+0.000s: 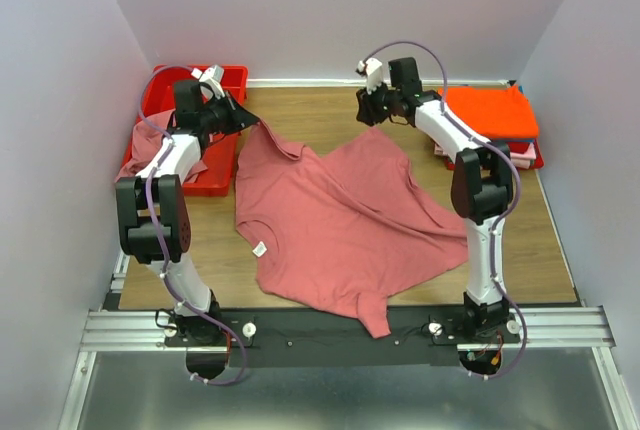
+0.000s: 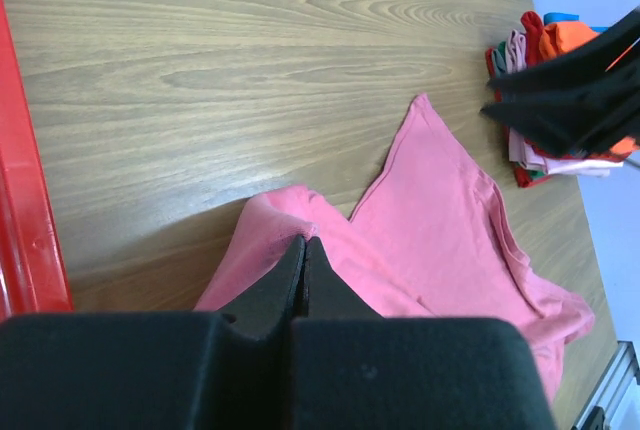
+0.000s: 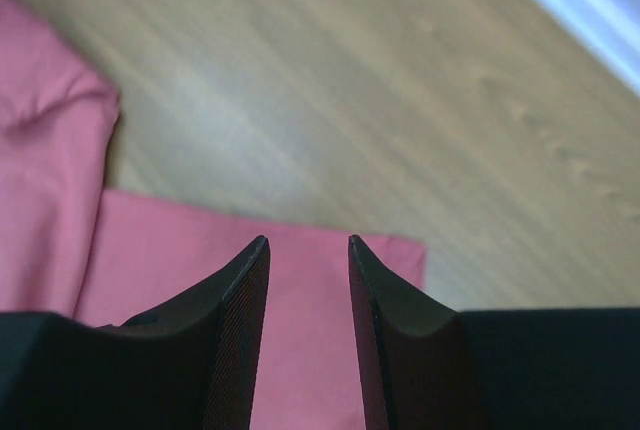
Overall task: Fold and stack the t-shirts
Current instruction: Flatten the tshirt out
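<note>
A large dusty rose-pink t-shirt lies spread and rumpled on the wooden table, its white neck tag facing up. My left gripper is shut on the shirt's far-left corner, and in the left wrist view the fabric bunches at the closed tips. My right gripper hovers open near the shirt's far-right corner. In the right wrist view its tips stand apart over the pink cloth with nothing between them. A folded bright orange t-shirt tops a stack at the far right.
A red plastic bin stands at the far left with more pink clothes hanging over its side. The stack of folded shirts sits by the right wall. White walls close in the table on three sides.
</note>
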Tool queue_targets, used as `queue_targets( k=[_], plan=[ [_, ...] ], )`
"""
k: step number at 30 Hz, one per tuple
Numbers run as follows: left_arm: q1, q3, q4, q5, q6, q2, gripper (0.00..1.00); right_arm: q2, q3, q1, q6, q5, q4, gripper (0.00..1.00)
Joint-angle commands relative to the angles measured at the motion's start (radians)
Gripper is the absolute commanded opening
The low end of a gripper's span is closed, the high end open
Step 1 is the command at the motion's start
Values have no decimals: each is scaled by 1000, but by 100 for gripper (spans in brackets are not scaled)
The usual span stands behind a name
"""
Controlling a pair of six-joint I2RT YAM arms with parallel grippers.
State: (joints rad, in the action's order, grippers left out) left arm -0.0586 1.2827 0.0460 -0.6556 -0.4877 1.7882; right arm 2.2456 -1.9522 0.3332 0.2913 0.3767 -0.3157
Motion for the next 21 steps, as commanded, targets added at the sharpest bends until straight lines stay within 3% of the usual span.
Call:
queue_targets(
  k=[1, 2, 6, 21],
  plan=[
    [2, 10, 28, -35, -5, -10, 0, -20, 62, 38, 82, 132, -128, 45],
    [5, 10, 28, -35, 4, -16, 0, -3, 43, 35, 33, -16, -134, 45],
    [11, 6, 18, -33, 18, -23, 0, 101, -68, -46, -53, -139, -148, 45],
    [19, -8, 15, -36, 43, -15, 0, 264, -180, -97, -76, -99, -168, 44]
  ],
)
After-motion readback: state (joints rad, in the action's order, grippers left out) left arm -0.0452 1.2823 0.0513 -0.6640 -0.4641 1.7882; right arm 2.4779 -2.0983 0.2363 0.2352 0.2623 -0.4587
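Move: From the right hand, the far-right corner of the spread t-shirt lies about 3 cm ahead, 6 cm to the right and some 12 cm below. The rolled-over shirt edge is roughly 10 cm to its left and about level fore-and-aft; the box of folded shirts has its middle nearly 29 cm to its right and 3 cm ahead. From the left hand, that far-right corner is about 8 cm ahead, 23 cm right and 17 cm below. Half-open fingers come right up to the t-shirt's far-right corner, the left fingertip close over its edge; a touch can't be made out. The right hand sinks about 10 cm, first easing back a little, then swinging forward and some 7 cm right, tipping about 15 degrees down and turning slightly clockwise. The left hand stays, keeping its pinch on the raised shirt corner. ##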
